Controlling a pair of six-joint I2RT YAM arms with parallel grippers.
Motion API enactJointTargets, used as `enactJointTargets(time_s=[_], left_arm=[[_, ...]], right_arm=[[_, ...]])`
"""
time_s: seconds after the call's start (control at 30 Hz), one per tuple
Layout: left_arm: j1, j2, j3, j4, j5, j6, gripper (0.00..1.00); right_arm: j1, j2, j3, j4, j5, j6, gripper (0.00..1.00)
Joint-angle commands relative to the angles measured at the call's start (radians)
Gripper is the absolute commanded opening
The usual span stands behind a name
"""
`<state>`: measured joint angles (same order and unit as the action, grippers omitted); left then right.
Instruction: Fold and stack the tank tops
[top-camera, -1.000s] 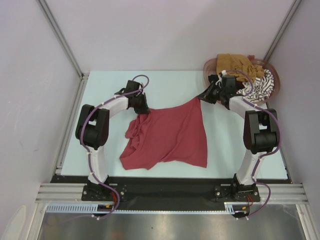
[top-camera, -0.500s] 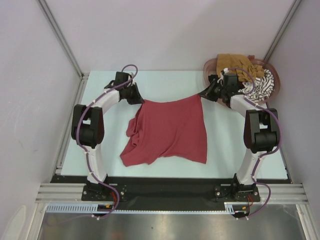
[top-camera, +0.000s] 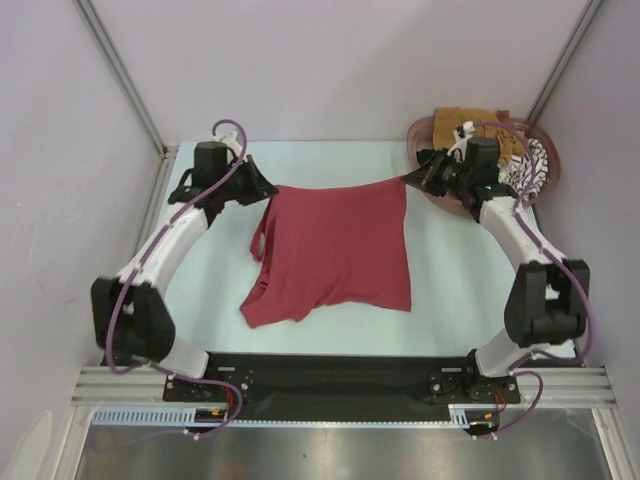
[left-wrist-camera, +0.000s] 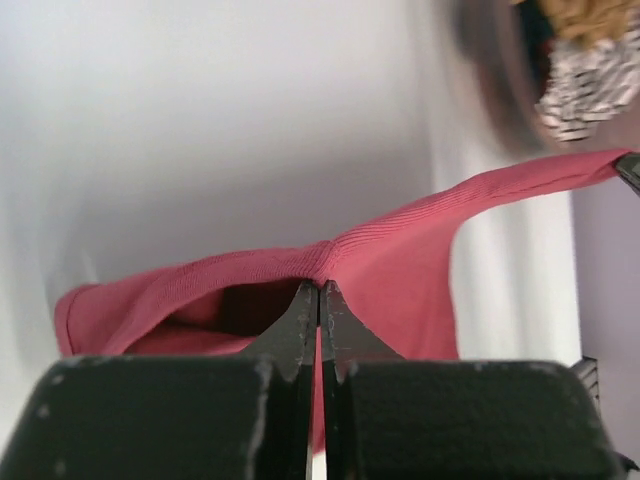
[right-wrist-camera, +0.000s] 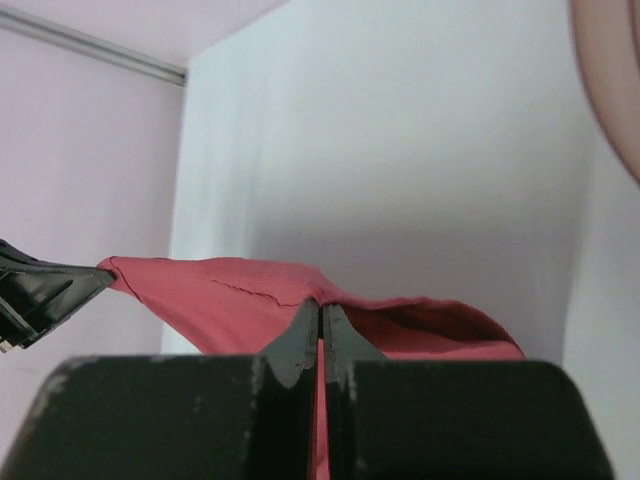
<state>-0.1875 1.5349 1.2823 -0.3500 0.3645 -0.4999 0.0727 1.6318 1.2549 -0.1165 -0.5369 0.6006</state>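
A dark red tank top (top-camera: 335, 250) hangs stretched between both grippers, its far edge lifted and taut, its near part lying on the table. My left gripper (top-camera: 268, 189) is shut on the far left corner; in the left wrist view the red cloth (left-wrist-camera: 390, 260) is pinched at the gripper (left-wrist-camera: 320, 288) tips. My right gripper (top-camera: 405, 182) is shut on the far right corner, and the right wrist view shows the red cloth (right-wrist-camera: 230, 290) bunched at the gripper (right-wrist-camera: 320, 305). A mustard-brown tank top (top-camera: 450, 122) and a black-and-white striped tank top (top-camera: 530, 165) lie in the basket.
The pinkish-brown oval basket (top-camera: 425, 130) stands at the far right corner of the pale table (top-camera: 210, 290), right behind my right arm. White walls and metal posts enclose the table on three sides.
My left gripper closed on the shirt's far left corner and pulled it left and away. The right gripper drew its corner slightly right. The far edge went from slack to taut.
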Motion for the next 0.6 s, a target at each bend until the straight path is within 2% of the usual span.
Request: enactJointTargets(time_s=[0.0, 0.03, 0.23, 0.4, 0.57], left_arm=[[0.0, -0.239, -0.078, 0.022, 0.01, -0.026, 0.0], [0.002, -0.286, -0.101, 0.019, 0.008, -0.032, 0.0], [-0.001, -0.591, -0.199, -0.085, -0.016, -0.037, 0.0], [-0.003, -0.813, -0.14, -0.205, -0.029, -0.037, 0.0], [-0.003, -0.95, -0.057, -0.251, -0.001, -0.046, 0.0]], right_arm=[[-0.007, -0.197, -0.018, -0.092, -0.081, -0.022, 0.0], [-0.005, -0.197, -0.031, -0.109, -0.089, -0.022, 0.0], [0.015, -0.516, -0.086, -0.302, -0.094, -0.068, 0.0], [0.059, -0.781, -0.031, -0.475, -0.058, -0.079, 0.0], [0.096, -0.946, 0.009, -0.483, -0.1, -0.052, 0.0]])
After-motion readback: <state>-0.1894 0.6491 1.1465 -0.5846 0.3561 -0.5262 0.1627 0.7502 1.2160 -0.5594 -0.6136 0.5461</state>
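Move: Both grippers already pinch the tank top's far edge, about 20 cm above the table. The middle of its hanging body lies some 12 cm back, 14 cm right and 12 cm below the left hand, and 14 cm back, 14 cm left and 12 cm below the right hand. The laundry basket's middle is about 15 cm ahead, 20 cm right and 13 cm below the right hand. Both hands keep their pinch and swing the tank top's edge back 20–25 cm and up nearly as far. ##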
